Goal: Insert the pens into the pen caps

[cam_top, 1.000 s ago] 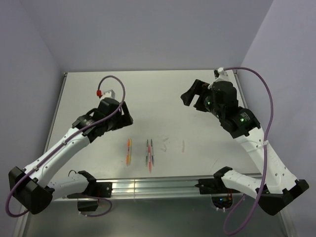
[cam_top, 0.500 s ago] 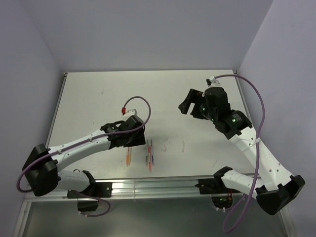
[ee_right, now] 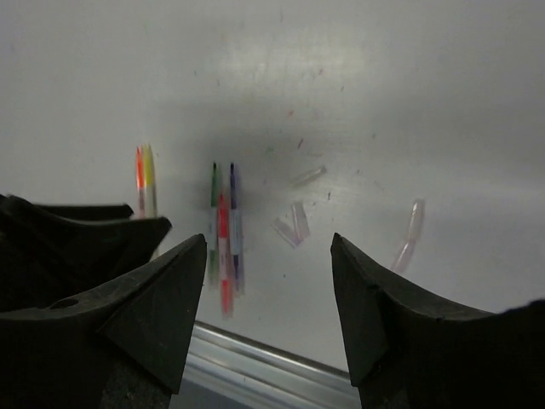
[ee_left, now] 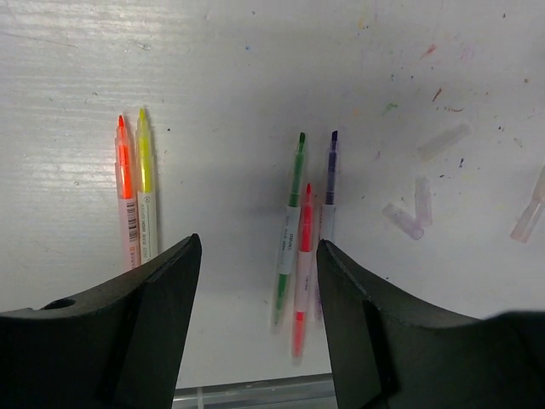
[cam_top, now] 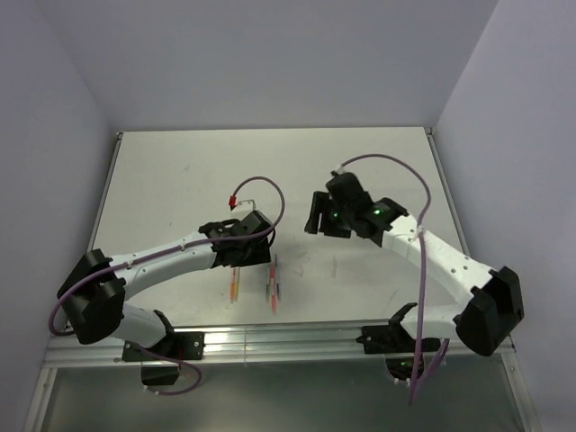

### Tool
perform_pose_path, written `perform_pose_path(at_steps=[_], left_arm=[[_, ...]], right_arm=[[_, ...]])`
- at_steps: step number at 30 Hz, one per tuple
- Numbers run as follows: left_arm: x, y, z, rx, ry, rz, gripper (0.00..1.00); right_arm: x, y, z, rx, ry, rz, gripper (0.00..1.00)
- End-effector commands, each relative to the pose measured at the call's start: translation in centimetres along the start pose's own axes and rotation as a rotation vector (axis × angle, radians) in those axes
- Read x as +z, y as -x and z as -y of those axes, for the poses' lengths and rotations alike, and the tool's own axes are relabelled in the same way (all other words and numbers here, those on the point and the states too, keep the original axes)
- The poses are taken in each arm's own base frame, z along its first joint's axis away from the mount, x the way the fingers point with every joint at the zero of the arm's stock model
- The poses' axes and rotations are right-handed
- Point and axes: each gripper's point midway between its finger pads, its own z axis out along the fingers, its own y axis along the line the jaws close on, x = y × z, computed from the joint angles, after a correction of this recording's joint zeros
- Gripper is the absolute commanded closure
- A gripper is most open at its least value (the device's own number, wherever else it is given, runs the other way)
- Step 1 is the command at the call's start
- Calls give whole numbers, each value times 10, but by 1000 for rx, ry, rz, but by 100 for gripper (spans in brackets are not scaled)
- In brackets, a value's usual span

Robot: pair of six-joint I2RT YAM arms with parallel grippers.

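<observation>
Five uncapped pens lie on the white table [cam_top: 180, 180]. An orange pen [ee_left: 126, 192] and a yellow pen [ee_left: 146, 192] lie side by side. To their right lie a green pen [ee_left: 289, 226], a red pen [ee_left: 304, 256] and a purple pen [ee_left: 328, 196]. Clear pen caps [ee_left: 402, 220] lie scattered further right, one [ee_left: 443, 141] higher up and one [ee_left: 528, 217] at the edge. My left gripper [ee_left: 257, 247] hovers open above the green, red and purple pens [cam_top: 273, 283], holding nothing. My right gripper [ee_right: 268, 240] is open and empty, higher up, over the caps [ee_right: 291, 223].
A metal rail [cam_top: 288, 340] runs along the table's near edge, just below the pens. The left gripper's fingers [ee_right: 77, 230] show at the left of the right wrist view. Purple cables loop above both wrists. Walls close the table at the back and sides.
Both arms have swung in toward the table's middle. The left gripper came down over the pens, the right one moved left toward the caps. Both sets of jaws narrowed somewhat.
</observation>
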Motion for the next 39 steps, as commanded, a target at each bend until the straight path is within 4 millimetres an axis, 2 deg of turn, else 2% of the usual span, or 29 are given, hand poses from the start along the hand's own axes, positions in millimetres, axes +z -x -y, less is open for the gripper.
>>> perform_pose_path(at_steps=[1, 2, 5, 6, 9, 10, 16, 20, 28, 39], left_arm=[[-18, 20, 5, -49, -18, 68, 37], [-22, 20, 2, -57, -18, 71, 36], [-30, 29, -12, -111, -11, 88, 36], [-31, 35, -19, -133, -5, 95, 35], [-42, 45, -33, -176, -17, 113, 35], [-45, 47, -36, -183, -13, 122, 35], [-59, 53, -42, -207, -27, 141, 35], [-63, 54, -44, -217, -34, 144, 34], [-68, 57, -41, -221, -50, 147, 34], [-67, 60, -38, -214, -58, 143, 34]], right_arm=[[15, -33, -14, -8, -5, -64, 34], [19, -39, -25, -16, 28, -69, 35], [33, -57, -35, -16, 31, -109, 39], [33, -65, -47, -30, 48, -123, 42], [45, -85, -59, -45, 33, -167, 50], [54, -93, -59, -52, 19, -192, 54], [80, -119, -68, -91, -16, -244, 57], [96, -126, -70, -106, -42, -260, 59], [119, -135, -60, -132, -106, -272, 61], [132, -135, -55, -157, -150, -261, 64]])
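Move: The purple pen lies about 12 cm to the right gripper's left, 5 cm back and some 17 cm below. The green pen is 2 cm left of the purple pen and level with it, the pink pen 1 cm left of it and 3 cm nearer the base, and a pair of clear caps about 6 cm right of it. From the left gripper the purple pen is roughly 5 cm right, 1 cm ahead and 7 cm below. Bring the right gripper down some 16 cm and about 12 cm left, drawing back at first, until its tips hover either side of the purple pen. Tip the fingers steeper on the way and narrow them to roughly half their starting gap without gripping. Meanwhile lift the left gripper, still open, up and left about 6 cm each, away from the pens. ##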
